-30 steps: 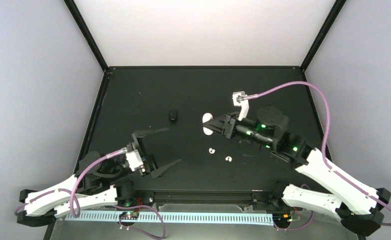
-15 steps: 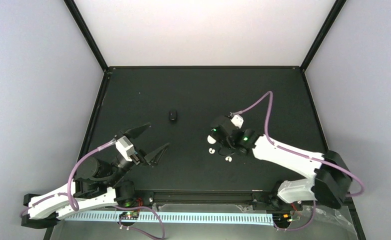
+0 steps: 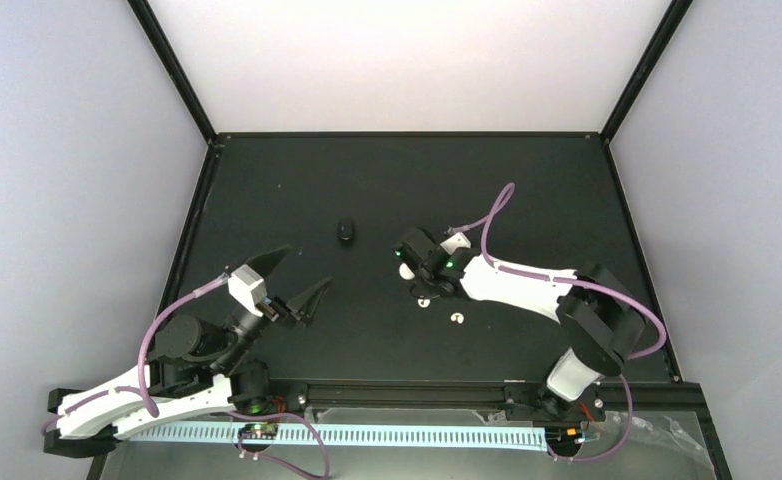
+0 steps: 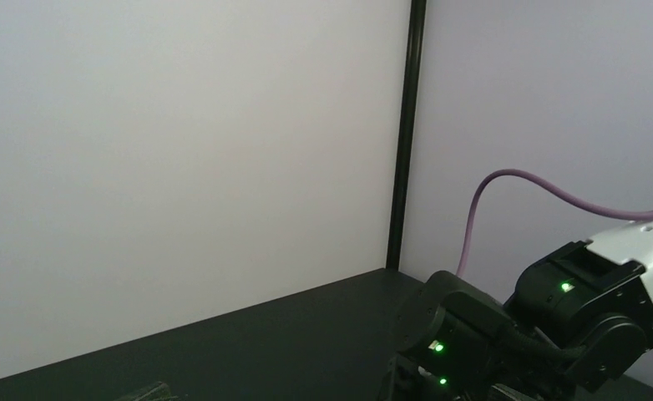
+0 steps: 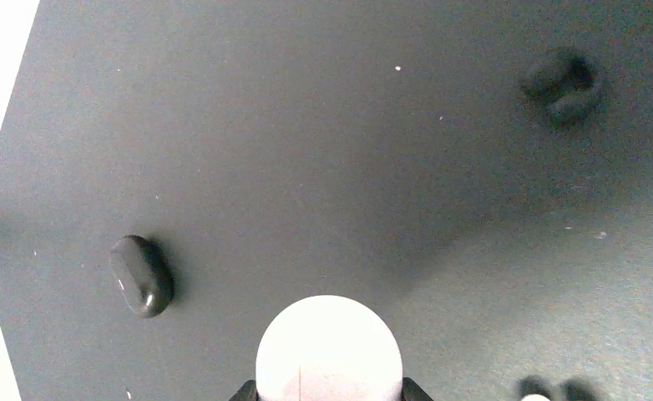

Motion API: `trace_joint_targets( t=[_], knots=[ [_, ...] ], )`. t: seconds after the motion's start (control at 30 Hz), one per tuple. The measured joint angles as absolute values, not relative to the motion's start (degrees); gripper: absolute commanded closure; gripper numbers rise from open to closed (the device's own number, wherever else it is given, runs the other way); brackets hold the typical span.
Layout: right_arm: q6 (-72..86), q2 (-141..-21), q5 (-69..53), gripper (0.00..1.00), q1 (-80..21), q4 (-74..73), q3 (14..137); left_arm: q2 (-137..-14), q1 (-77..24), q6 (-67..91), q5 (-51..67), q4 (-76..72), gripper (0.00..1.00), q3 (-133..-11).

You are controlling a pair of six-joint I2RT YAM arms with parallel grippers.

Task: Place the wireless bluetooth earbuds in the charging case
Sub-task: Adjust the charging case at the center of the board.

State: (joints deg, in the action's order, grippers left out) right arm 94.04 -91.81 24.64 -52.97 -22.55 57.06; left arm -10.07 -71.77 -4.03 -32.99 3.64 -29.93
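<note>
My right gripper point(image 3: 409, 262) is shut on a round white charging case point(image 5: 329, 351), held low over the black table; the case is partly hidden under the wrist in the top view. Two white C-shaped earbuds point(image 3: 424, 300) point(image 3: 456, 318) lie just near of the right gripper; one peeks in at the right wrist view's bottom edge point(image 5: 536, 398). A glossy black oval piece point(image 3: 345, 231) point(image 5: 141, 276) lies to the left of the case. A blurred dark two-lobed shape point(image 5: 562, 85) lies farther off. My left gripper point(image 3: 289, 280) is open and empty at the near left.
The table point(image 3: 527, 190) has a raised black frame and pale walls on three sides. The right arm's white link point(image 3: 512, 282) and purple cable point(image 3: 492, 210) stretch across the middle right. The left wrist view shows the right arm's wrist point(image 4: 507, 334) close by.
The right arm has swung its gripper with the white case left and towards the near side, low beside the white earbuds. The left gripper has drawn back to the left, still open.
</note>
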Motion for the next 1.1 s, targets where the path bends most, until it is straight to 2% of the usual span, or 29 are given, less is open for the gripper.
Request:
trace_joint_targets(
  t=[0.2,0.63,0.73,0.93,1.0,1.1],
  knots=[
    [95.6,-95.9,24.8,0.65,-52.1,-20.7,58.1,-10.1,-71.8,-3.6,-33.2,3.9,0.01,-29.8],
    [94.1,-102.5,20.8,0.44,-50.7,-17.5,58.8,-10.1,-71.8,-3.1,-33.3,4.3,0.01,-29.8],
    [92.6,-102.5,19.5,0.36,-50.6,-16.9,59.0,-10.2,-71.8,-3.1,-33.3,4.3,0.01,-29.8],
    [77.0,-100.9,15.7,0.19,-50.0,-18.7,62.4,-10.7,-71.8,-3.1,-33.3,4.7,0.01,-29.8],
    [69.4,-99.2,13.3,0.06,-49.5,-19.6,63.4,-10.7,-71.8,-3.1,-33.3,4.7,0.01,-29.8],
    [55.6,-97.7,10.1,0.03,-48.5,-22.5,66.3,-10.7,-71.8,-3.2,-33.3,4.7,0.01,-29.8]
  ],
)
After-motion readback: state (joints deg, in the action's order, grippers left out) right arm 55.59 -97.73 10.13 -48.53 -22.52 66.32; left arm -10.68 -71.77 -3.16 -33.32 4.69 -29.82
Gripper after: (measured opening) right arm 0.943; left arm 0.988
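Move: The right hand already holds the white charging case. The bare spot on the board where it will be set lies about 2 cm ahead, 1 cm left and 6 cm below. The nearer white earbud is some 4 cm back and 3 cm right, the other about 7 cm back and 9 cm right. The black case stands 9 cm ahead and 11 cm left. From the left hand that spot is roughly 16 cm ahead, 12 cm right and 32 cm down. Down about 5 cm and slightly forward, the right hand lowers the held charging case onto the board, its fingers starting to open on the way. It lets go, then lifts some 6 cm off the case and drifts left, the fingers spreading nearly wide while the wrist turns about 35 degrees counter-clockwise. ##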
